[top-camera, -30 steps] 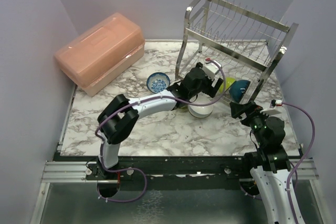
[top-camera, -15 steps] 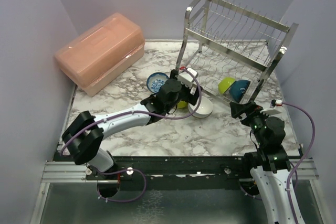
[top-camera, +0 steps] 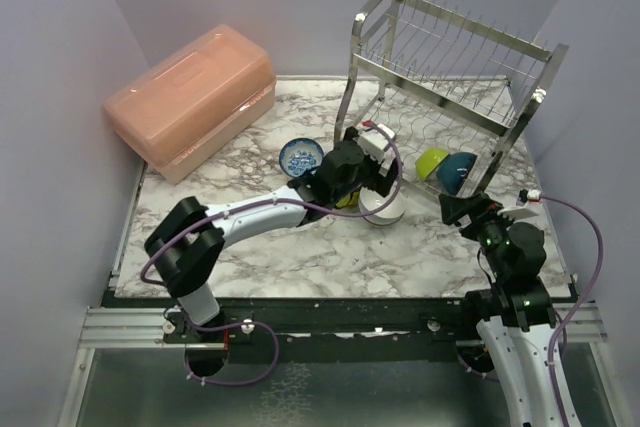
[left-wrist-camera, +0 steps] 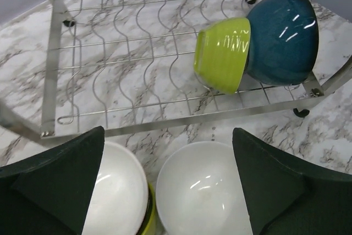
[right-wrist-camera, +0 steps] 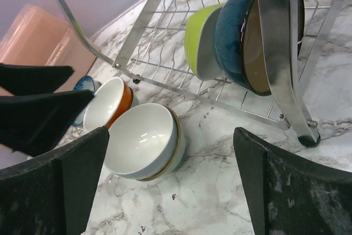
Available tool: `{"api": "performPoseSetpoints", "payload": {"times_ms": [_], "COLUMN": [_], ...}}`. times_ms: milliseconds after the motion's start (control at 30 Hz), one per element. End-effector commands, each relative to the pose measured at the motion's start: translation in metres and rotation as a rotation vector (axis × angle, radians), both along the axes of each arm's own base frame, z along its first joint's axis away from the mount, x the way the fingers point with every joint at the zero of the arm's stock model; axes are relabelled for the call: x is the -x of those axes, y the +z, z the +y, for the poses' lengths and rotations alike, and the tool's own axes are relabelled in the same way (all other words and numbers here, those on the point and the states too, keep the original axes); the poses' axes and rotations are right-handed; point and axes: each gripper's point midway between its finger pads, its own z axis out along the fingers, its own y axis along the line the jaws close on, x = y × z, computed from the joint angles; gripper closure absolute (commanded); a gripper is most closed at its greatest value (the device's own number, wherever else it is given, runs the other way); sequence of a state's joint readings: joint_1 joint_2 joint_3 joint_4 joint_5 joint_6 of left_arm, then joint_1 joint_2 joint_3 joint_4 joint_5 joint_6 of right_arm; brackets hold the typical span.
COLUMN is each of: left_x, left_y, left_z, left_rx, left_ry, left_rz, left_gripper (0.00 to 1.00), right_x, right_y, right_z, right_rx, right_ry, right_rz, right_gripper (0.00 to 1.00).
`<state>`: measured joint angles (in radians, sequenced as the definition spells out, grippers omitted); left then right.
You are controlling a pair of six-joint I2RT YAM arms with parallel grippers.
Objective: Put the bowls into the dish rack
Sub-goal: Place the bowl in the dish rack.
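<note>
The steel dish rack (top-camera: 450,67) stands at the back right. A lime bowl (top-camera: 432,160) and a teal bowl (top-camera: 458,171) stand on edge on its lower shelf (left-wrist-camera: 126,70). On the table in front of it sit a white bowl (top-camera: 385,209) and, to its left, a white bowl with a yellow outside (left-wrist-camera: 118,191). A blue-and-white patterned bowl (top-camera: 301,156) lies farther left. My left gripper (top-camera: 360,185) hangs open above the two white bowls, holding nothing. My right gripper (top-camera: 450,209) is open and empty, to the right of the white bowl (right-wrist-camera: 143,138).
A pink lidded plastic box (top-camera: 190,97) sits at the back left. The rack's thick chrome post (right-wrist-camera: 278,42) rises close in front of the right gripper. Purple walls close in the table on three sides.
The left arm drew back from the rack towards the left, then shifted slightly right over the white bowls. Its jaws spread a little wider. The right arm stayed still.
</note>
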<state>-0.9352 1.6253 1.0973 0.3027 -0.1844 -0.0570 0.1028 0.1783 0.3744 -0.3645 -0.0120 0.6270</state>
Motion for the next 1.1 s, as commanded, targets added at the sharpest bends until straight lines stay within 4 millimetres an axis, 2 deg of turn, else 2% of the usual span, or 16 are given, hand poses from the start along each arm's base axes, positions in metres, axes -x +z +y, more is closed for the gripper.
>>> {"api": "performPoseSetpoints", "payload": {"times_ms": [0,200,300,533,633,800,967,1067], "left_x": [-0.004,-0.022,-0.031,-0.046,-0.047,-0.053,-0.057,-0.061], "left_y": [-0.012,-0.041,-0.047,-0.050,-0.055,-0.067,-0.075,-0.077], "left_z": [-0.043,-0.091,-0.111,-0.137,-0.144,-0.146,-0.146,-0.143], "left_rx": [-0.040,-0.080,-0.070,-0.054,-0.050,-0.064,-0.061,-0.046], "left_ry": [-0.154,-0.231,-0.248,-0.275,-0.298,-0.276,-0.275,-0.258], "left_rz": [0.019,0.085,0.107,0.090,0.100,0.108,0.129,0.153], "left_gripper": [0.01,0.01,0.02,0.06,0.09,0.13,0.24,0.35], "right_x": [0.007,0.021,0.027,0.030,0.028,0.026,0.024,0.024], "right_y": [0.028,0.057,0.068,0.071,0.070,0.066,0.063,0.063], "right_z": [-0.012,-0.028,-0.032,-0.034,-0.033,-0.033,-0.032,-0.032], "right_rx": [0.009,0.036,0.034,0.044,0.048,0.047,0.044,0.044], "right_ry": [-0.063,-0.133,-0.153,-0.159,-0.154,-0.156,-0.155,-0.154], "right_rz": [-0.046,-0.111,-0.161,-0.163,-0.156,-0.149,-0.142,-0.139], "right_gripper": [0.00,0.00,0.00,0.00,0.00,0.00,0.00,0.00]}}
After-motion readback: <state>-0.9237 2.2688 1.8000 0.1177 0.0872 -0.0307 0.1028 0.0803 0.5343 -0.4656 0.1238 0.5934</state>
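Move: The green bowl, standing in the rack's lower tier, lies about 15 cm to the left hand's right, 8 cm ahead and 10 cm below. The blue bowl stands right against it, some 7 cm farther right and 3 cm nearer the base. Below the left hand, about 3 cm back and 1 cm right, sits the nested bowl stack. From the right hand the green bowl is roughly 14 cm ahead, 13 cm left and 8 cm lower. Sweeping right some 14 cm while sinking about 7 cm and edging forward, the open left hand returns to the green bowl, turning about 15 degrees clockwise. It ends by easing down beside the blue bowl, fingers starting to close astride the green one; a grip can't be made out yet. The right hand, empty, rises about 7 cm and backs off slightly to the right, tilting up. ##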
